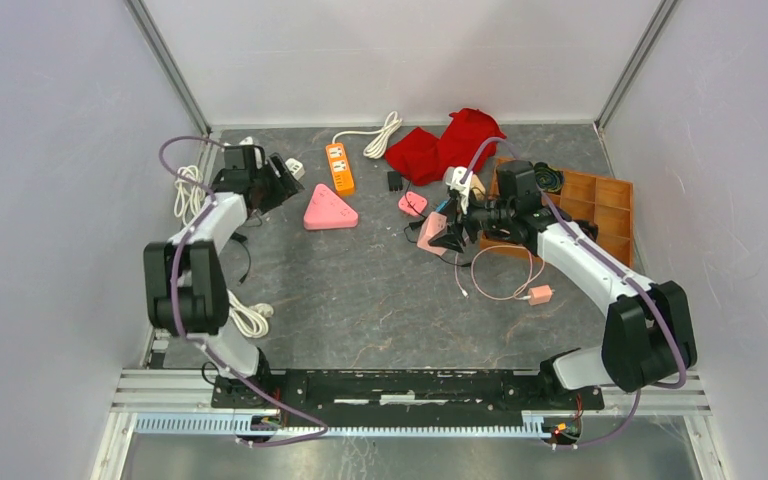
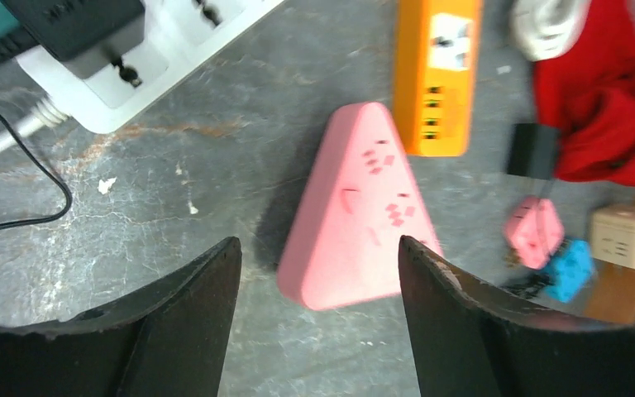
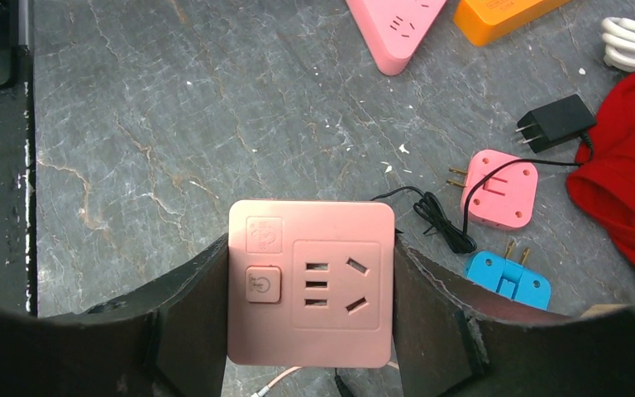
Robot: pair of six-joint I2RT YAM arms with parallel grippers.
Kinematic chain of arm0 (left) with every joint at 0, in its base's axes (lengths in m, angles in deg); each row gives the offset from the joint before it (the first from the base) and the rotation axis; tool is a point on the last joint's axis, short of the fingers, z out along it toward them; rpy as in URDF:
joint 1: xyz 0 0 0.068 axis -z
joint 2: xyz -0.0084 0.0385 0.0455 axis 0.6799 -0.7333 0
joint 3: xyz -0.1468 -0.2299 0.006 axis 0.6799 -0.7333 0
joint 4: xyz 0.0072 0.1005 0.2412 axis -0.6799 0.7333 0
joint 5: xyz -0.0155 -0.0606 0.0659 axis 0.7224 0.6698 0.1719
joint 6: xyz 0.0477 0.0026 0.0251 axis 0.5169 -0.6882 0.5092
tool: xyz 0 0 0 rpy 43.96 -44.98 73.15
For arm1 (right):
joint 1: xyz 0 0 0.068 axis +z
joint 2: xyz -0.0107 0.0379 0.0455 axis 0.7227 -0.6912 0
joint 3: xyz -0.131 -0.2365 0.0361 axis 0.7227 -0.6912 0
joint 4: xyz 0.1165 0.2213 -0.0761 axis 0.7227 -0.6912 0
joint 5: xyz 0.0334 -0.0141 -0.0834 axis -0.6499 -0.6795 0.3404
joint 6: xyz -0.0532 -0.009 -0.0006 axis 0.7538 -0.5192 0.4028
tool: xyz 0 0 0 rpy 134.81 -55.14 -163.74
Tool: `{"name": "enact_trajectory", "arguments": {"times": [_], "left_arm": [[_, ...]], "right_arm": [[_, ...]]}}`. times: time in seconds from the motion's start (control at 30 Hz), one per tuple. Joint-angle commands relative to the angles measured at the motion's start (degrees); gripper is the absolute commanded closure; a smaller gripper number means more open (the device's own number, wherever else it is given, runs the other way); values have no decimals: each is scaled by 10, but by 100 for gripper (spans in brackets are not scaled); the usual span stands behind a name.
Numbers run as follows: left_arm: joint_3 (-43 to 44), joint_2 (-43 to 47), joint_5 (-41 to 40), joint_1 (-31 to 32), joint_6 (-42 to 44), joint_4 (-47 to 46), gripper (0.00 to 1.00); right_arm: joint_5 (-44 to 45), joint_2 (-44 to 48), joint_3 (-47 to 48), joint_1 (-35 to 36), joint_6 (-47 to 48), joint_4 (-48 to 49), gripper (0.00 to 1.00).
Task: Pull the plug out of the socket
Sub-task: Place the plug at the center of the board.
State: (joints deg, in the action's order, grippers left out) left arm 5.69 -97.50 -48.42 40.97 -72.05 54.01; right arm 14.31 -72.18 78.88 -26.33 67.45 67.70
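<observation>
My right gripper (image 3: 311,277) is shut on a pink square socket (image 3: 311,281), one finger pressed on each side. The socket's face shows a button and empty slots, with nothing plugged in. In the top view this socket (image 1: 432,230) is held at mid-table. My left gripper (image 2: 318,246) hangs open above the table, nothing between its fingers, just over the corner of a pink triangular power strip (image 2: 355,207). A black plug (image 2: 74,25) sits on a white power strip (image 2: 157,66) at the upper left of the left wrist view; its prongs are hidden.
An orange power strip (image 1: 339,167), a red cloth (image 1: 440,145) and a wooden tray (image 1: 610,200) lie at the back. A loose black adapter (image 3: 556,122), a pink plug (image 3: 503,188) and a blue plug (image 3: 508,279) lie nearby. White cable (image 1: 250,318) coils at left.
</observation>
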Motion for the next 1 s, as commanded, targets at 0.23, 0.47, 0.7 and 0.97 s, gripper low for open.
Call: {"name": "enact_trajectory", "arguments": {"times": [0.23, 0.47, 0.7, 0.97], "left_arm": [[-160, 366, 44, 0, 47, -86, 13], [-301, 544, 45, 1, 53, -88, 0], [-295, 593, 51, 4, 84, -37, 0], [-294, 609, 52, 5, 82, -38, 0]], "right_arm": [[17, -15, 3, -21, 19, 16, 100], [56, -29, 18, -32, 13, 22, 100], [109, -121, 125, -33, -38, 33, 98], [134, -297, 312, -33, -88, 9, 95]]}}
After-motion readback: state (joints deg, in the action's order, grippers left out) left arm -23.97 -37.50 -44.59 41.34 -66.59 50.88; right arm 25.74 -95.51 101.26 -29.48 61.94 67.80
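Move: Held in the right hand, the pink cube plug has the small pink adapter about 16 cm ahead, 4 cm left and 16 cm below. The blue plug lies 14 cm ahead and 4 cm right of that hand, the black charger 22 cm ahead and 8 cm left. From the empty left hand the pink triangular board is some 9 cm right, 2 cm ahead and 7 cm below; the orange strip stands 13 cm ahead, 11 cm right. Carrying the pink cube in its unchanged grip, the right hand eases forward-right and slightly down, then speeds up forward, about 13 cm in all, towards the blue plug and pink adapter, turning some 15 degrees clockwise. The left hand, already clear of the board, swings up and back about 15 cm each way, tipping its fingers up roughly 35 degrees and opening fully. ##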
